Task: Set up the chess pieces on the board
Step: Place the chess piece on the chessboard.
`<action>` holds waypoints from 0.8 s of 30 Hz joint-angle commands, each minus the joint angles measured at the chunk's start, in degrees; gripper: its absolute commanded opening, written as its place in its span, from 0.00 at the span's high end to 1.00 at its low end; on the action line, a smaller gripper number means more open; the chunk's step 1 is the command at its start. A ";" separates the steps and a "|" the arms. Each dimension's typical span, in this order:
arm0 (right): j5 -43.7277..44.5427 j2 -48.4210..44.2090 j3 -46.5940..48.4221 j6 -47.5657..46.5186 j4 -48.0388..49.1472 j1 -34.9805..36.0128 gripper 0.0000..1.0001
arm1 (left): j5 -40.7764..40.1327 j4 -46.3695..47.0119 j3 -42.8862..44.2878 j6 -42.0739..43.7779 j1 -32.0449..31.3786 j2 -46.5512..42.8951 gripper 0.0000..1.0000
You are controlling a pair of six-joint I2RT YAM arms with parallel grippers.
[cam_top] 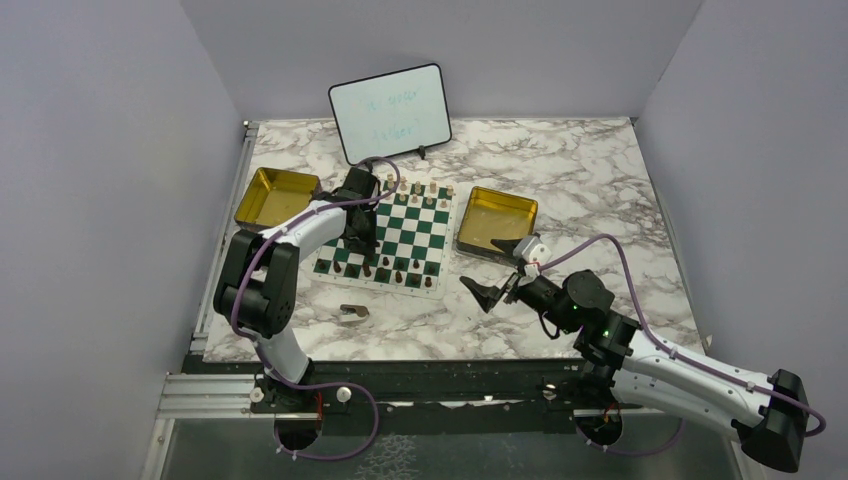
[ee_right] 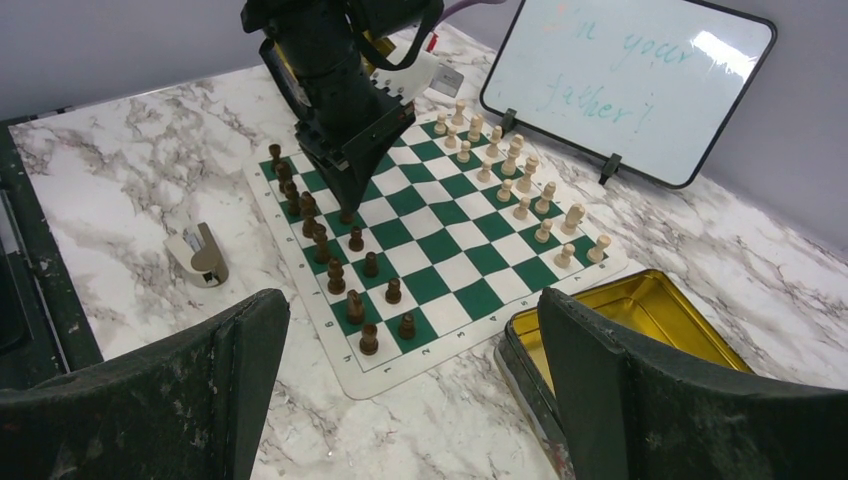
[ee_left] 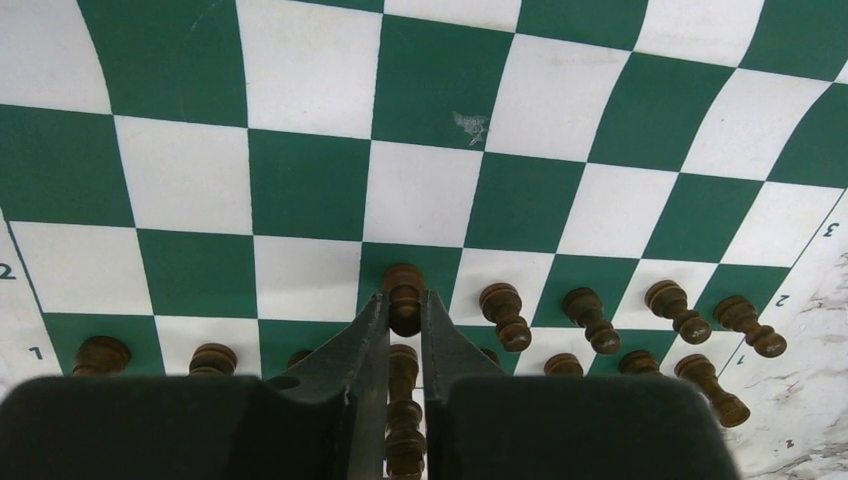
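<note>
The green-and-white board (cam_top: 400, 232) lies left of the table's middle. Light chess pieces (cam_top: 420, 188) stand in two rows along its far side. Dark pieces (cam_top: 385, 268) stand along the near side, seen close in the left wrist view (ee_left: 585, 318). My left gripper (ee_left: 404, 305) points down over the board's near left part. Its fingers press both sides of a dark pawn (ee_left: 404, 290) that stands upright on a green square. From the right wrist view that gripper (ee_right: 346, 205) reaches into the dark rows (ee_right: 335, 275). My right gripper (cam_top: 497, 270) hovers open and empty right of the board.
One gold tin (cam_top: 275, 196) sits left of the board and another (cam_top: 497, 220) right of it, close under my right gripper. A whiteboard (cam_top: 390, 112) stands behind. A small tan-and-white object (cam_top: 353, 312) lies on the marble near the board's front edge.
</note>
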 commanded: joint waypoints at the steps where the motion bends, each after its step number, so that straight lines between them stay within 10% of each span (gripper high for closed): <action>1: -0.16 -0.08 -0.17 -0.54 -0.30 0.21 0.00 | 1.22 -1.05 0.17 0.61 0.17 1.22 0.81; 24: -0.20 -0.16 -0.18 -1.17 -0.34 0.22 0.00 | 0.86 -2.69 3.45 0.80 0.17 -1.63 0.63</action>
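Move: The dark pawn stands between the left fingertips, its middle about 1 cm below the hand point, with no noticeable offset sideways or ahead. A tall dark piece stands some 4 cm straight behind that pawn, the next dark pawn is level with it about 4 cm to the right, and a further pawn is about 7 cm to the right, also level. From the right hand, the pawn being set lies roughly 11 cm ahead, 25 cm left and 21 cm below. The left hand lets go of the dark pawn on its second-row green square: the fingers, barely apart around its head, spread by roughly a fifth of their full range until there is clear room on both sides, the right finger coming close to the neighbouring pawn. While they open, the hand eases down about half a centimetre and back towards the robot by as much, pauses there still pointing steeply down, then starts up again by about half a centimetre without leaving the pawn. ##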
